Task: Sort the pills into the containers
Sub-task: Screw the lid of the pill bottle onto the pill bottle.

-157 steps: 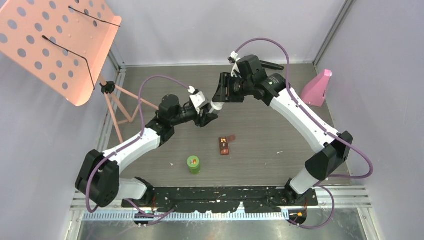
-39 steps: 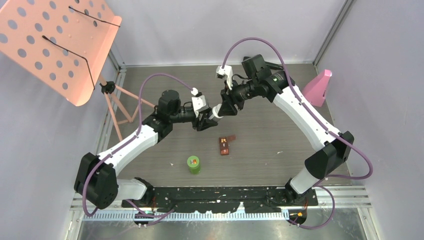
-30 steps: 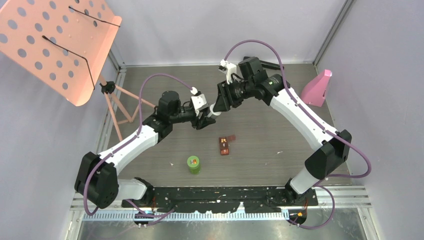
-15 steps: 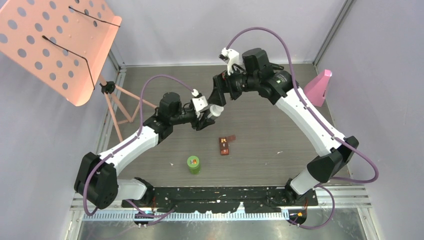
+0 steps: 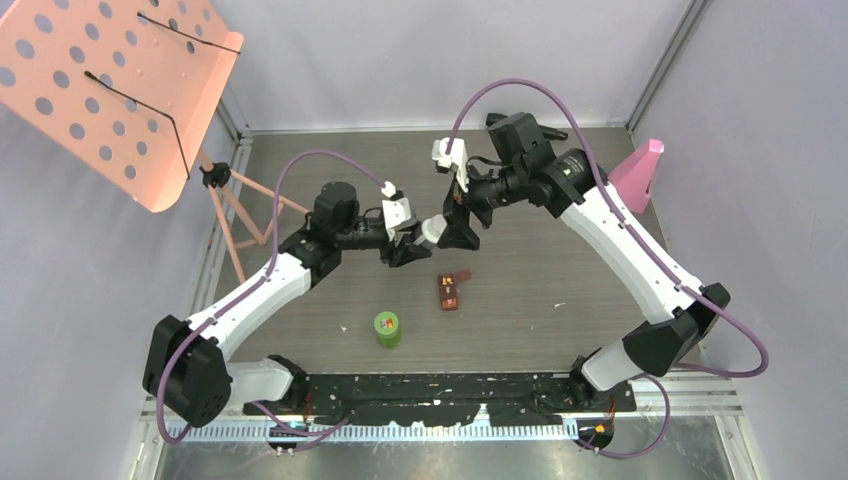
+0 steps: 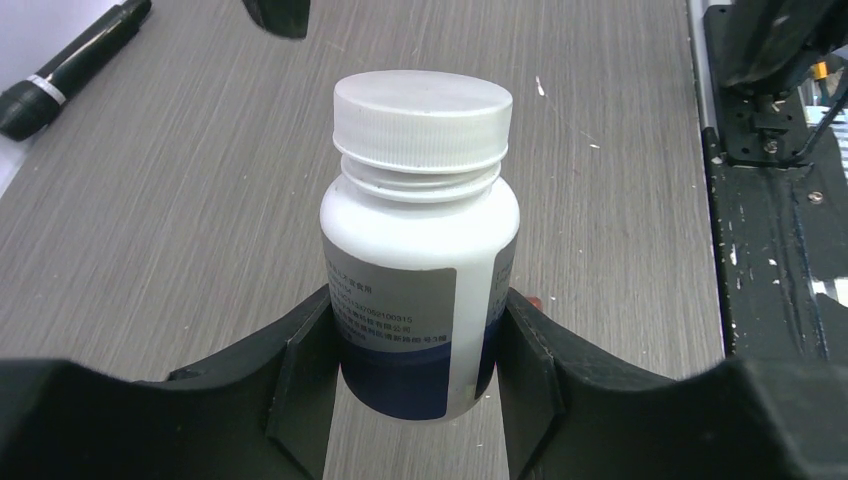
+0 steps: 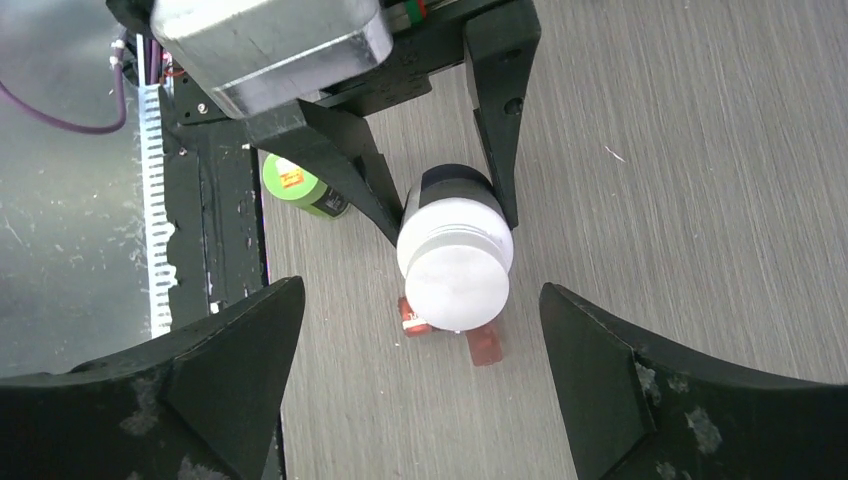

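Note:
My left gripper is shut on a white bottle and holds it lying level above the table. In the left wrist view the fingers clamp the bottle's blue-banded lower body, and its white ribbed cap is on. My right gripper is open, its jaws wide apart and clear of the cap, which faces it. A green-lidded bottle stands near the front. A small brown case lies open below the held bottle. I cannot make out the pills.
A pink perforated music stand rises at the far left. A pink wedge-shaped object sits at the far right by the wall. A black microphone lies at the back. The black base plate runs along the near edge.
My right gripper has opened wide at the bottle's cap. The cap stays on. My left gripper still holds the bottle.

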Controlling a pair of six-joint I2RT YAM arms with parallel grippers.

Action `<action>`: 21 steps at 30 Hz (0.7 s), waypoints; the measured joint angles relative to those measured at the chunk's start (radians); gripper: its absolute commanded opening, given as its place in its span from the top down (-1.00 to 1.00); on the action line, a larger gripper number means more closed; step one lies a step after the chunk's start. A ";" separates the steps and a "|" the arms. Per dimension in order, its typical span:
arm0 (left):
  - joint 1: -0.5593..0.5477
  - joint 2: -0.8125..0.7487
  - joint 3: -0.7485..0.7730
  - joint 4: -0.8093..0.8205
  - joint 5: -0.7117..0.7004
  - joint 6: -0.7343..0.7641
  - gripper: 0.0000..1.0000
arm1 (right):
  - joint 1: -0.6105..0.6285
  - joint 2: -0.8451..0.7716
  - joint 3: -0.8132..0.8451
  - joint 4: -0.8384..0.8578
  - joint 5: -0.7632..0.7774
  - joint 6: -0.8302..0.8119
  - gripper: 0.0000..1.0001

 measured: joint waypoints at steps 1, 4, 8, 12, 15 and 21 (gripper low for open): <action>0.000 -0.003 0.002 -0.002 0.007 0.000 1.00 | 0.000 0.002 0.000 -0.006 -0.008 -0.014 -0.76; 0.000 -0.003 0.008 -0.003 0.023 0.000 1.00 | 0.000 0.013 0.000 -0.016 -0.026 -0.039 -0.61; 0.000 -0.003 0.012 -0.003 0.041 0.000 1.00 | 0.000 0.042 0.000 -0.018 -0.029 -0.050 -0.35; 0.000 -0.004 0.012 -0.003 0.048 0.000 1.00 | 0.000 0.076 0.000 -0.016 -0.024 -0.043 0.18; 0.003 -0.004 0.013 -0.016 0.038 -0.004 1.00 | 0.000 0.086 0.000 -0.010 -0.018 -0.018 0.52; 0.003 -0.004 0.013 -0.013 0.000 -0.009 1.00 | 0.012 0.093 0.000 0.021 0.037 0.107 0.68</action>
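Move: The white lid sits on the bottle in the left hand, roughly 4 cm below the wide-open right hand, 1 cm ahead and 1 cm left of it. From the left hand point the lid is about 4 cm up, 2 cm forward and 3 cm right. Counted from the right hand, the brown pill box lies some 7 cm back, 2 cm right and 30 cm below; the green bottle is about 15 cm back, 10 cm left and 27 cm below. The right fingers close from wide open and pinch the lid from both sides, while the hand sinks about 3 cm onto it and drifts a little forward and left. Once shut on it, the right wrist begins a clockwise turn of some 10 degrees. The left hand keeps its grip on the bottle, nearly in place. ##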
